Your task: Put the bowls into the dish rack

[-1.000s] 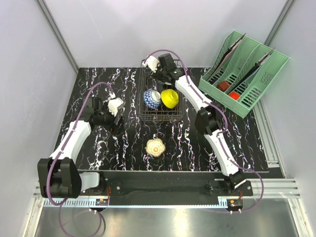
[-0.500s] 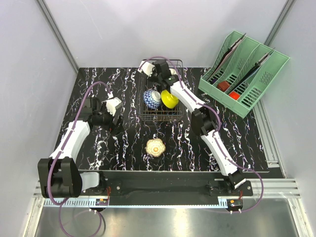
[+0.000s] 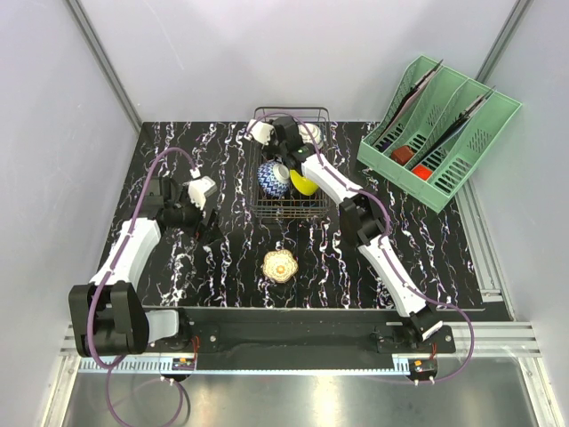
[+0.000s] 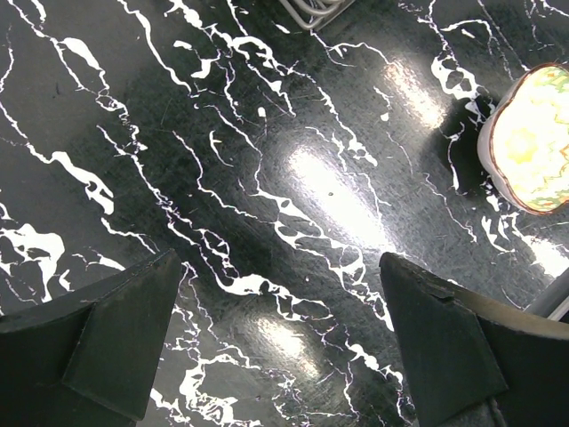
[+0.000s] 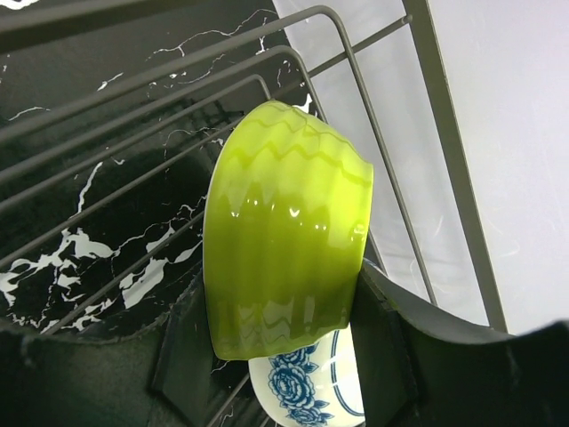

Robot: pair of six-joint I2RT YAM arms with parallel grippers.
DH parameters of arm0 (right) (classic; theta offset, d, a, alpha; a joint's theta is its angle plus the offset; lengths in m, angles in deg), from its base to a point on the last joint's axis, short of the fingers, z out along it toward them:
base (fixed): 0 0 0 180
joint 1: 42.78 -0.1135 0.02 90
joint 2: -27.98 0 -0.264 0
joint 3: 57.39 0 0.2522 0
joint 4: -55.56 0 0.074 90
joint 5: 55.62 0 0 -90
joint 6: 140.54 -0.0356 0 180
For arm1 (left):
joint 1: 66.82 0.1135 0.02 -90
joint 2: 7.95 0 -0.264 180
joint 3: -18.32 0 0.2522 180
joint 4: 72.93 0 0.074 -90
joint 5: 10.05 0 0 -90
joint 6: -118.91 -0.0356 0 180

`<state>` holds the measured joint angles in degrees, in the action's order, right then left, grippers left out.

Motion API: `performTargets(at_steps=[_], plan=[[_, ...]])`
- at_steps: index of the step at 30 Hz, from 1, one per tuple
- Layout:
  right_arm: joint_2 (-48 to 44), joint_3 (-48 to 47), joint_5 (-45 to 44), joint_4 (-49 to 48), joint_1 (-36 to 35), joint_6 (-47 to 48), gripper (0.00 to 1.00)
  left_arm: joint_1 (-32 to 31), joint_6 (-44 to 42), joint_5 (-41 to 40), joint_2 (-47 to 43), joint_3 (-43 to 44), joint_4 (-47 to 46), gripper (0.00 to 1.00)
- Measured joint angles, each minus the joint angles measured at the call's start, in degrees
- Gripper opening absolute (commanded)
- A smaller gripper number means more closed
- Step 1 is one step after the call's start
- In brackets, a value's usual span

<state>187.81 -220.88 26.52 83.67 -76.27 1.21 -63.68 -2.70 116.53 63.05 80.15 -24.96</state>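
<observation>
In the right wrist view my right gripper (image 5: 284, 331) is opening around a lime-green bowl (image 5: 284, 231), on its side over the wires of the dish rack (image 5: 377, 133). A white bowl with blue flowers (image 5: 307, 387) lies just under it. From above, the right gripper (image 3: 286, 140) is at the far end of the dish rack (image 3: 284, 214), and the arm hides the green bowl. The rack holds a blue-patterned bowl (image 3: 271, 176), a yellow bowl (image 3: 307, 184) and a white bowl (image 3: 311, 133). A scalloped bowl (image 3: 282, 264) sits on the table. My left gripper (image 3: 206, 216) is open and empty.
A mint-green slotted organizer (image 3: 437, 133) stands at the back right with dark and red items in it. The left wrist view shows the left gripper (image 4: 277, 267) over black marbled tabletop (image 4: 293, 133), with the scalloped bowl (image 4: 533, 138) at the right edge. Grey walls close in the table.
The right arm has swung left and its wrist has come down over the far end of the rack. The left arm has drifted slightly to the left.
</observation>
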Motion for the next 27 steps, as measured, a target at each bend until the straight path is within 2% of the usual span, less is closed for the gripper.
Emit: performTargets(at_steps=[3,7,11,20,27], plan=[[0.0,0.6,-0.2,-0.9,-0.1,0.9,0.85,0.2,0.0,0.6,0.0,0.0,0.0,0.99],[0.0,2.0,-0.3,-1.2,-0.2,1.6,0.97,0.5,0.0,1.0,0.1,0.0,0.0,0.99],[0.0,3.5,-1.0,-2.2,-0.2,1.6,1.0,0.8,0.0,1.3,0.1,0.0,0.0,0.99],[0.0,4.2,-1.7,-2.4,-0.2,1.1,1.0,1.5,0.0,2.3,0.4,-0.2,-0.1,0.99],[-0.3,4.1,-1.5,-0.2,-0.2,-3.0,1.0,2.0,0.0,2.6,0.5,-0.2,0.0,0.99]])
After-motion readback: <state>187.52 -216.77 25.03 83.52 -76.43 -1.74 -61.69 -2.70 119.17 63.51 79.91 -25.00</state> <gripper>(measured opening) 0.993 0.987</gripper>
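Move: The right hand holds the lime bowl at the far end of the dish rack; the bowl's middle lies some 3 cm ahead of the hand and 3 cm to its left, about a centimetre lower. The blue-flowered bowl is about 7 cm to the hand's right and 1 cm ahead. Nearer in the rack, the zigzag bowl sits some 15 cm back and 1 cm left, the yellow bowl 16 cm back and 6 cm right, both about 4 cm lower. From the left hand the lime bowl is roughly 36 cm ahead and 13 cm right. Down by about 3 cm goes the right hand at the far end of the rack, most of it early on, while its fingers spread from the lime bowl's width to fully open and let go of the bowl. Towards the end it eases back a little, under 1 cm, with the wrist nearly unturned and the fingers staying wide. ##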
